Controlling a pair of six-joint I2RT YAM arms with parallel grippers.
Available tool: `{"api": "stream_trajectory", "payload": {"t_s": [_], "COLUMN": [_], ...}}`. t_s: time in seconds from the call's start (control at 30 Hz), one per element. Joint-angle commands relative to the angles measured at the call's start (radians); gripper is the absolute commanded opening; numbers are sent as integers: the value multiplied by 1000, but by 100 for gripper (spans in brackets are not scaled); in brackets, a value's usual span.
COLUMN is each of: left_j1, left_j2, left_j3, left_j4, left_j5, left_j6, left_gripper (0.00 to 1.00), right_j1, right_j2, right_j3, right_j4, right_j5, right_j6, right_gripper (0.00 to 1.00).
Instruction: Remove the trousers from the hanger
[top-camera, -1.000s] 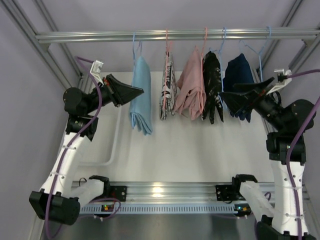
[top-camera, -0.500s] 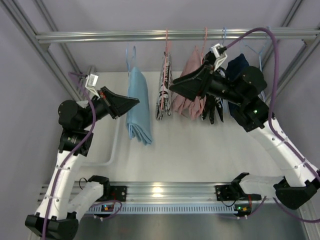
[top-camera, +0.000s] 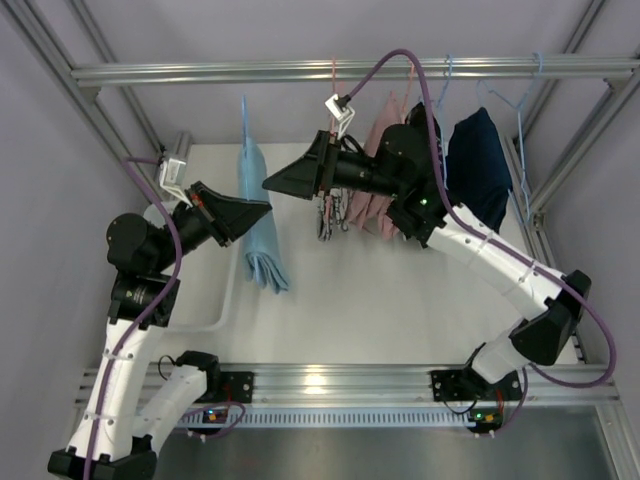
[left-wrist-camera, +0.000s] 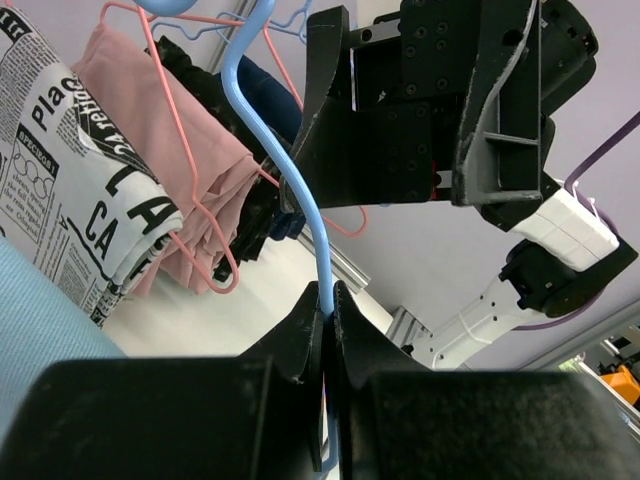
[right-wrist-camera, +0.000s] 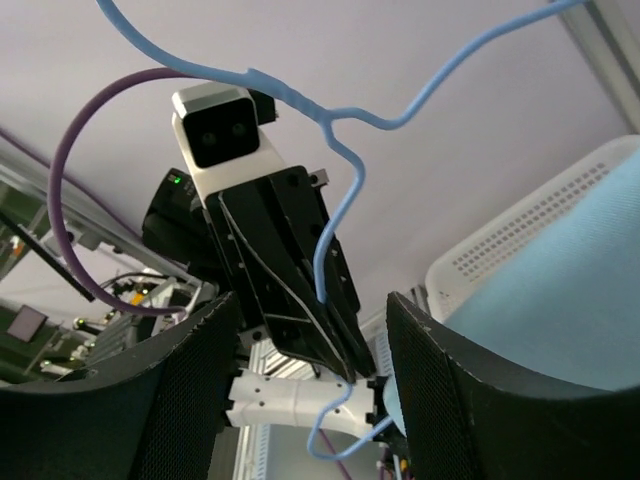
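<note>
The light blue trousers (top-camera: 260, 225) hang folded over a blue hanger (top-camera: 243, 125) whose hook sits just below the rail (top-camera: 200, 72). My left gripper (top-camera: 266, 207) is shut on that hanger's wire (left-wrist-camera: 322, 262), beside the blue cloth (left-wrist-camera: 40, 330). My right gripper (top-camera: 268, 186) reaches in from the right, open, its fingers (right-wrist-camera: 200, 390) on either side of the hanger wire (right-wrist-camera: 340, 215) without touching it. The newsprint trousers (left-wrist-camera: 70, 170) and the pink trousers (left-wrist-camera: 170, 135) hang on pink hangers, partly hidden behind the right arm in the top view.
A dark navy garment (top-camera: 480, 165) hangs on a blue hanger at the rail's right end. A white perforated basket (right-wrist-camera: 545, 215) lies under the blue trousers; its rim (top-camera: 232, 290) shows at the table's left. Slanted frame posts (top-camera: 110, 130) flank both sides.
My right arm has swung from the far right across to the blue hanger, its jaws narrowing. My left gripper has carried the hanger and blue trousers left and down off the rail.
</note>
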Motion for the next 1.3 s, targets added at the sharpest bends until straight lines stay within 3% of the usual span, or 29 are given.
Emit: {"api": "stream_trajectory", "payload": {"t_s": [0.0,0.43,0.6,0.67,0.87,0.9,0.93,0.97,1.0,1.07,1.1,1.13,1.27], "left_j1": [-2,-4,-4,-4,-4,-4,-4,-4,-4,-4,-4,-4,-4], "left_j2": [-40,-20,-15,-14,6,0,-3,-9,-24,-50,-84,-100,-169], "left_j3": [38,50,50,52,54,47,43,37,34,24,23,24,70], "left_j4": [189,186,153,113,9,-2,-2,-1,1,19,22,21,-77], "left_j5": [-17,35,23,3,-54,-59,-63,-66,-85,-120,-166,-192,-335], "left_j6": [63,111,140,167,241,249,255,256,256,250,252,264,339], "left_gripper": [0,0,0,0,2,10,24,40,65,78,92,99,99], "right_j1": [51,66,77,82,77,76,74,66,63,47,40,36,20], "right_j2": [36,189,220,223,214,212,211,206,205,192,186,183,151], "right_j3": [99,198,227,239,262,265,270,279,281,275,271,264,253], "right_j4": [117,160,197,208,173,168,165,154,153,137,133,131,126], "right_j5": [6,7,4,1,12,15,18,19,19,19,19,19,18], "right_j6": [50,144,174,181,176,177,176,173,168,161,162,164,173], "right_gripper": [60,60,54,49,12,2,0,0,0,0,0,0,0]}}
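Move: The left gripper already pinches the near shoulder wire of the blue hanger; the hanger's neck lies about 4 cm ahead of it, 4 cm left and 5 cm higher. From the open right gripper that neck is some 6 cm left and 1 cm ahead, about level. The light-blue trousers hang with their middle roughly 7 cm ahead of the right hand, 5 cm left and 15 cm below; the newspaper-print trousers are about 14 cm ahead of it, 13 cm right and 10 cm lower. Slide the open right gripper about 6 cm left onto the blue hanger and shut it on the shoulder wire just under the neck, while the left keeps its pinch, sinking a little. Then open the left wide and draw it left and up some 3 cm, swinging its fingers up and counter-clockwise, as the closed right eases slightly forward and down, tipping down. ##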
